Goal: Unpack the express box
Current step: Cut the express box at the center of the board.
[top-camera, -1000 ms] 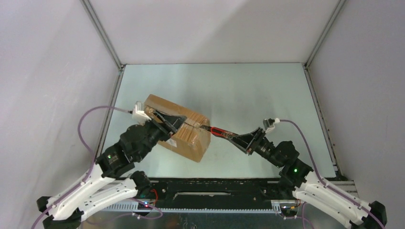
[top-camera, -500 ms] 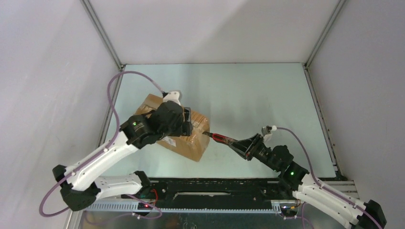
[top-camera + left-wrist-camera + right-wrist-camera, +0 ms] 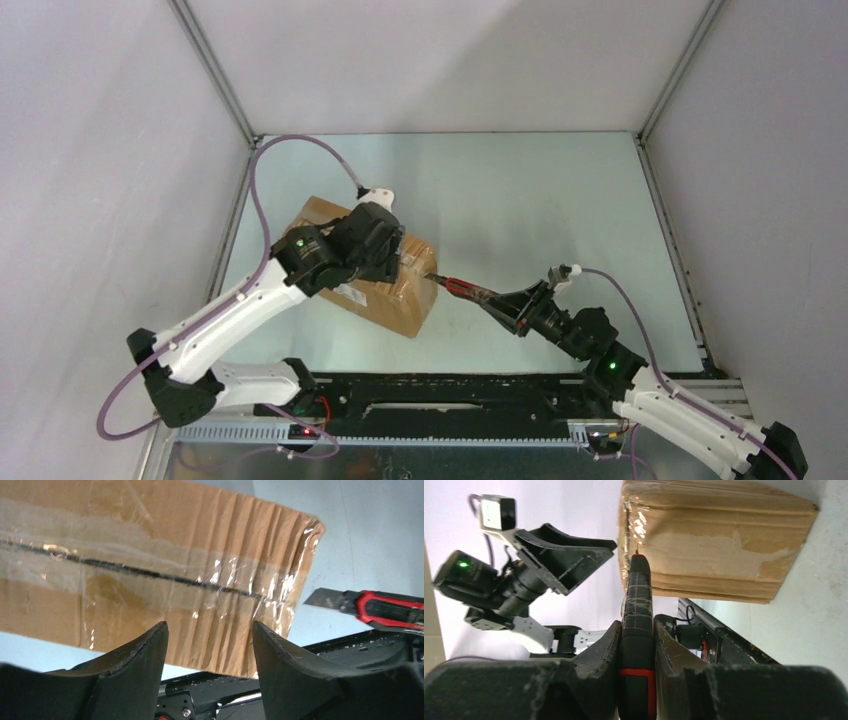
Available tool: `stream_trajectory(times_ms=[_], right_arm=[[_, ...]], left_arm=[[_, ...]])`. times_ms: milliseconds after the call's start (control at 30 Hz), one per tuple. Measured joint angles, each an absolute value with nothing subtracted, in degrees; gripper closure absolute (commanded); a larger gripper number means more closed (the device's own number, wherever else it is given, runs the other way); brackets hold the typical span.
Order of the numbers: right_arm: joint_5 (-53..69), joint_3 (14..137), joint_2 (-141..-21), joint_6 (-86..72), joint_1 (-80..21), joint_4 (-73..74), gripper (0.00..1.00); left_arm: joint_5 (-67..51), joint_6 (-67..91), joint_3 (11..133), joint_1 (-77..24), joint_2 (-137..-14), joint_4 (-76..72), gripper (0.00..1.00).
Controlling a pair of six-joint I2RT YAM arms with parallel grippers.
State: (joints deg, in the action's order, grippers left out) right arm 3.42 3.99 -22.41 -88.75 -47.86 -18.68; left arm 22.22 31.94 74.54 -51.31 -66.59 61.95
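The express box (image 3: 398, 296) is a brown carton lying slantwise at the table's left. Clear tape covers its flap seam (image 3: 150, 572), and a dark line runs along that seam. My left gripper (image 3: 392, 258) hovers over the box's top near its right end. It (image 3: 207, 630) stands open with nothing between its fingers. My right gripper (image 3: 492, 297) is shut on a red and black utility knife (image 3: 460, 288). The blade (image 3: 327, 600) points at the box's right end, just short of the corner. In the right wrist view the knife (image 3: 638, 605) points at the box's taped edge (image 3: 719, 545).
A small white label (image 3: 350, 294) shows on the box's near side. The black base rail (image 3: 450, 395) runs along the table's near edge. Grey walls with metal frame posts (image 3: 215, 80) close in the left, back and right.
My left arm has come down a little over the box's top, wrist turned. My right gripper has come down slightly with the knife.
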Motion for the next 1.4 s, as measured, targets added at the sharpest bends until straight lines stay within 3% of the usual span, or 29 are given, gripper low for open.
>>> stream_trajectory(times_ms=[267,867,1400], right_arm=[[3.7,3.5,-27.9,-89.8,-47.9,-22.9,1.0],[3.7,2.5,-31.6,-91.7,-48.0,-31.3,1.0],[3.1,1.5,-28.7,-92.2,-49.4,-30.1,1.0]], left_arm=[[21.9,30.4,77.2,-52.0,-73.3,59.6,0.45],[19.2,33.9,75.1,-52.0,-73.5,54.7,0.71],[16.0,38.1,71.9,-49.5,-71.5,51.5,0.8]])
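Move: My left hand hangs open just above the box, with the right end of the dark cut in the taped seam about 2 cm ahead, 5 cm to its right and 3 cm below. The box's middle is some 8 cm ahead, 5 cm left and 9 cm down; the knife's blade tip is about 1 cm ahead, 8 cm right and 4 cm down. From my right hand, which grips the knife, that end of the cut is roughly 9 cm ahead and 16 cm left, about level. I slide my left hand about 4.5 cm to the right, with some 2 cm forward and 2 cm down, onto the right end of the cut, narrowing the fingers from wide to nearly shut so the tips straddle the slit. Once there I hold position while the fingertips swing about 10 degrees rightward. My right hand keeps its grip on the knife and, after a 1 cm dip and recovery, holds the blade at the box's right end. ##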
